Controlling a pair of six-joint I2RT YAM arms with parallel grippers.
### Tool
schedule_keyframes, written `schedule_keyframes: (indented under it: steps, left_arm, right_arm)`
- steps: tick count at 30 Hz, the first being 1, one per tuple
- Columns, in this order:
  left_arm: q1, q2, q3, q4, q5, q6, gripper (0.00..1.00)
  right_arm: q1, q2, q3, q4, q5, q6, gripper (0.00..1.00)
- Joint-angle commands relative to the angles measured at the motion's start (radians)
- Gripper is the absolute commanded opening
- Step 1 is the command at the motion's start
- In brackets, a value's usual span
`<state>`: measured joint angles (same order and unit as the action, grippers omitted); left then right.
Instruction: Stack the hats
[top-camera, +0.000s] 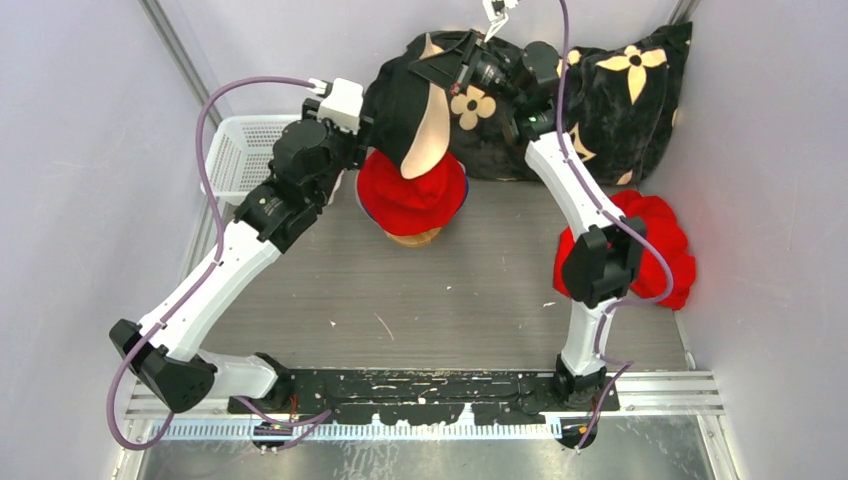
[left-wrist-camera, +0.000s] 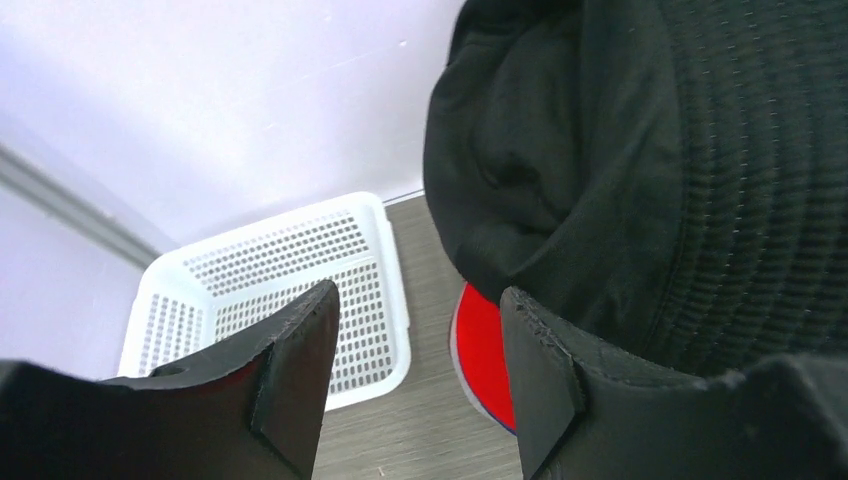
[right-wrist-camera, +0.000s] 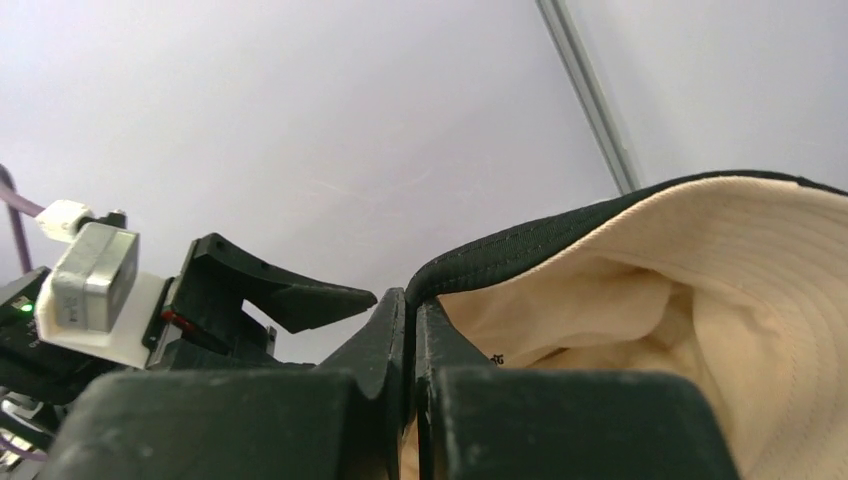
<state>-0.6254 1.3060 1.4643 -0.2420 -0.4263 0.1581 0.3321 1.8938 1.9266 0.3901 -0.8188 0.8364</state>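
A black hat (top-camera: 400, 95) with a cream lining (right-wrist-camera: 700, 300) hangs tilted above the stack of hats. My right gripper (right-wrist-camera: 410, 310) is shut on its brim edge. A red hat (top-camera: 410, 195) tops the stack, and an orange one (top-camera: 412, 238) peeks out below it. My left gripper (left-wrist-camera: 420, 370) stands open at the black hat's left side with nothing between its fingers. In the left wrist view the black hat (left-wrist-camera: 620, 180) drapes over the outside of the right finger (left-wrist-camera: 545, 380). The red hat (left-wrist-camera: 485, 350) shows below it.
A white perforated basket (top-camera: 240, 150) sits at the back left, just behind the left wrist. A black pillow with cream flowers (top-camera: 620, 90) leans in the back right corner. A bright red cloth bundle (top-camera: 660, 240) lies by the right wall. Walls close in on three sides.
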Motion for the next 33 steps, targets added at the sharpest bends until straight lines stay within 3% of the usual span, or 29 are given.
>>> schedule_keyframes:
  steps: [1, 13, 28, 33]
  left_arm:
    - [0.047, -0.063, 0.035, 0.073, -0.123, -0.074, 0.61]
    - [0.245, -0.128, -0.026, 0.032, -0.063, -0.236, 0.61]
    - [0.326, -0.18, -0.104, 0.009, -0.038, -0.301, 0.61]
    - [0.342, -0.21, -0.133, 0.026, -0.097, -0.305, 0.61]
  right_arm:
    - [0.035, 0.078, 0.161, 0.21, -0.056, 0.124, 0.01]
    - [0.15, 0.314, 0.507, 0.216, -0.052, 0.152, 0.01]
    - [0.265, 0.358, 0.465, 0.219, -0.086, 0.144, 0.01]
    - [0.296, 0.359, 0.435, 0.232, -0.092, 0.145, 0.01]
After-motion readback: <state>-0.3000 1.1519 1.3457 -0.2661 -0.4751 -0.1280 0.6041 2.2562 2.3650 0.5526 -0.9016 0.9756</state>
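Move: Some 8 cm to the left hand's right, about 5 cm ahead and level with it, hangs the black hat that the right fingers hold by the brim. The red-topped hat stack stands about 10 cm to the left hand's right, roughly 1 cm back and 21 cm below; from the right hand it is 7 cm back, straight below by 28 cm. The white basket is about 18 cm left of the left hand, 10 cm ahead and 35 cm lower. Carrying the black hat by its pinched brim, the right hand swings about 14 cm left and some 6 cm back, away from above the stack, turning roughly 20 degrees counter-clockwise. The left hand travels left alongside by about as much, rising 3 cm and sinking again, its fingers staying open beside the hat while it turns counter-clockwise and rolls left side down. ##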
